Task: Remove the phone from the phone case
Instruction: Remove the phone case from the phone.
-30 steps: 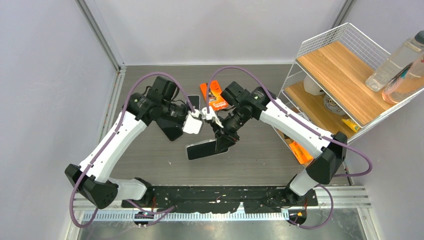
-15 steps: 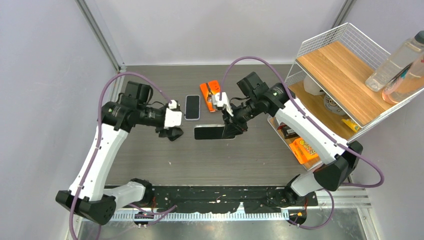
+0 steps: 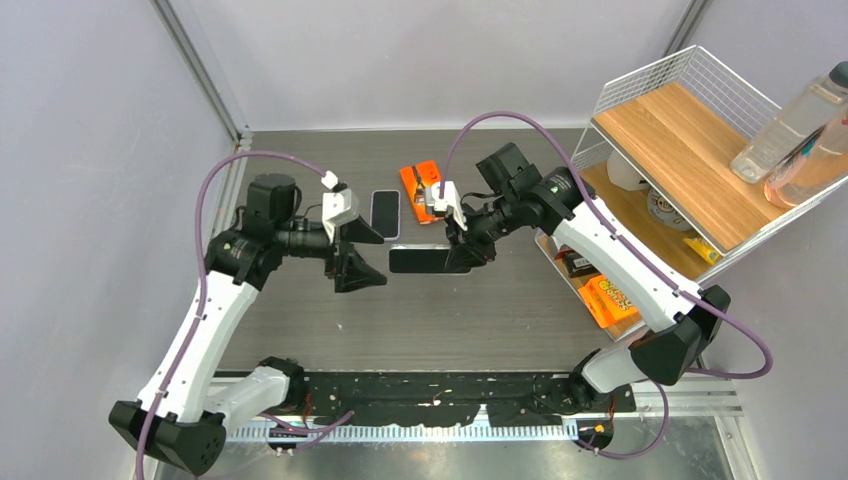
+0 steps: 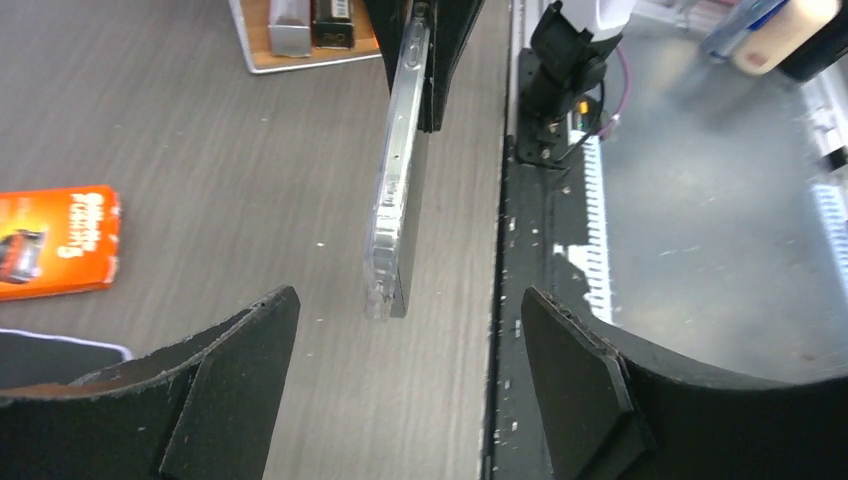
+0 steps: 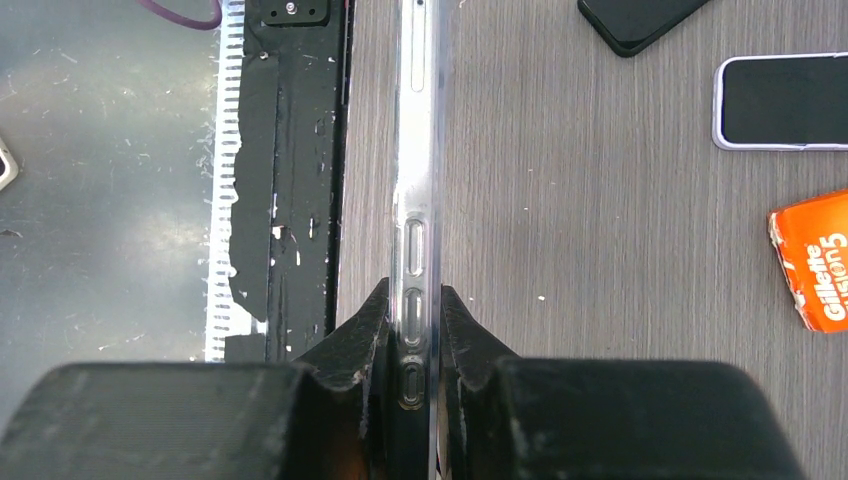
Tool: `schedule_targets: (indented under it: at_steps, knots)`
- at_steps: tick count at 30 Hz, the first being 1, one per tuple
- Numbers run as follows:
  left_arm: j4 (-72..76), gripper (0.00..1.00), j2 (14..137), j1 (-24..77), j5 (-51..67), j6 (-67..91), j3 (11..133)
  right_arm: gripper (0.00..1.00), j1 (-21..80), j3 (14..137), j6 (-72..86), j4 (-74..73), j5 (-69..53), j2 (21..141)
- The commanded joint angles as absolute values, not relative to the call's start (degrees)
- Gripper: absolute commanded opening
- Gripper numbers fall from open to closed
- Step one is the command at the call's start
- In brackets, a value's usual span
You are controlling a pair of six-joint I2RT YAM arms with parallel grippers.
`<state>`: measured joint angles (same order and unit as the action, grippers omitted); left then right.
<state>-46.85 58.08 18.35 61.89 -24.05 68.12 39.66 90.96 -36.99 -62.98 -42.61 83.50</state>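
The phone in its clear phone case (image 3: pixel 418 261) hangs level above the table, held at its right end by my right gripper (image 3: pixel 462 256), which is shut on it. In the right wrist view the cased phone (image 5: pixel 413 150) runs edge-on away from the pinching jaws of my right gripper (image 5: pixel 413 330). My left gripper (image 3: pixel 383 262) stands wide open at the phone's free left end, touching nothing. From the left wrist, the phone case (image 4: pixel 392 190) points toward my left gripper (image 4: pixel 408 300), its tip just between the spread fingertips (image 4: pixel 270 320).
A second phone (image 3: pixel 384 214) with a pale rim lies on the table behind, next to an orange razor pack (image 3: pixel 422 185). A wire shelf (image 3: pixel 640 90) with bottles (image 3: pixel 790 120) stands at the right, with an orange box (image 3: pixel 607 297) on its lowest shelf.
My left gripper has opened from shut to wide and drawn back to the left. The right arm lifted the phone level, farther back, and has hardly moved since.
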Motion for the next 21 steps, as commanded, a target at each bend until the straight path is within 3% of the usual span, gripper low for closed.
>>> schedule_targets:
  at_steps: [1,11,21]
  knots:
    - [-24.92,0.85,58.03,18.02,68.49,-0.95,62.97,0.05,39.81,93.52,-36.04,-59.76,-44.82,82.40]
    - [-6.63,0.71,58.73,18.00,68.54,16.10,56.02,0.05,39.82,93.73,-36.04,-59.85,-45.79,83.76]
    - [-1.83,0.44,59.01,18.02,68.99,18.71,53.47,0.05,39.81,93.65,-36.04,-59.92,-46.15,84.00]
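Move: The cased phone, held out leftward in the right hand, has its middle about 10 cm to the right of the left hand, 1 cm ahead and nearly level; its free end is only a few centimetres from those fingertips. From the right hand that middle lies some 6 cm left, level fore and aft and 2 cm lower. On the table, roughly 31 cm below the left hand, the purple phone lies 29 cm ahead and 1 cm left, and the orange box 37 cm ahead and 9 cm right. The left hand eases right and forward, about 3 cm in all, towards the free end of the cased phone, dipping slightly and then rising a little above its starting height, while the wrist rolls and tips the fingers up by some 20 degrees in all, until they point nearly level to the right. Its wide-open fingers close to roughly half, one on the forward side of the case's end and one on the base side, with no clear touch yet, while the right hand keeps its grip on the other end and barely sinks. ##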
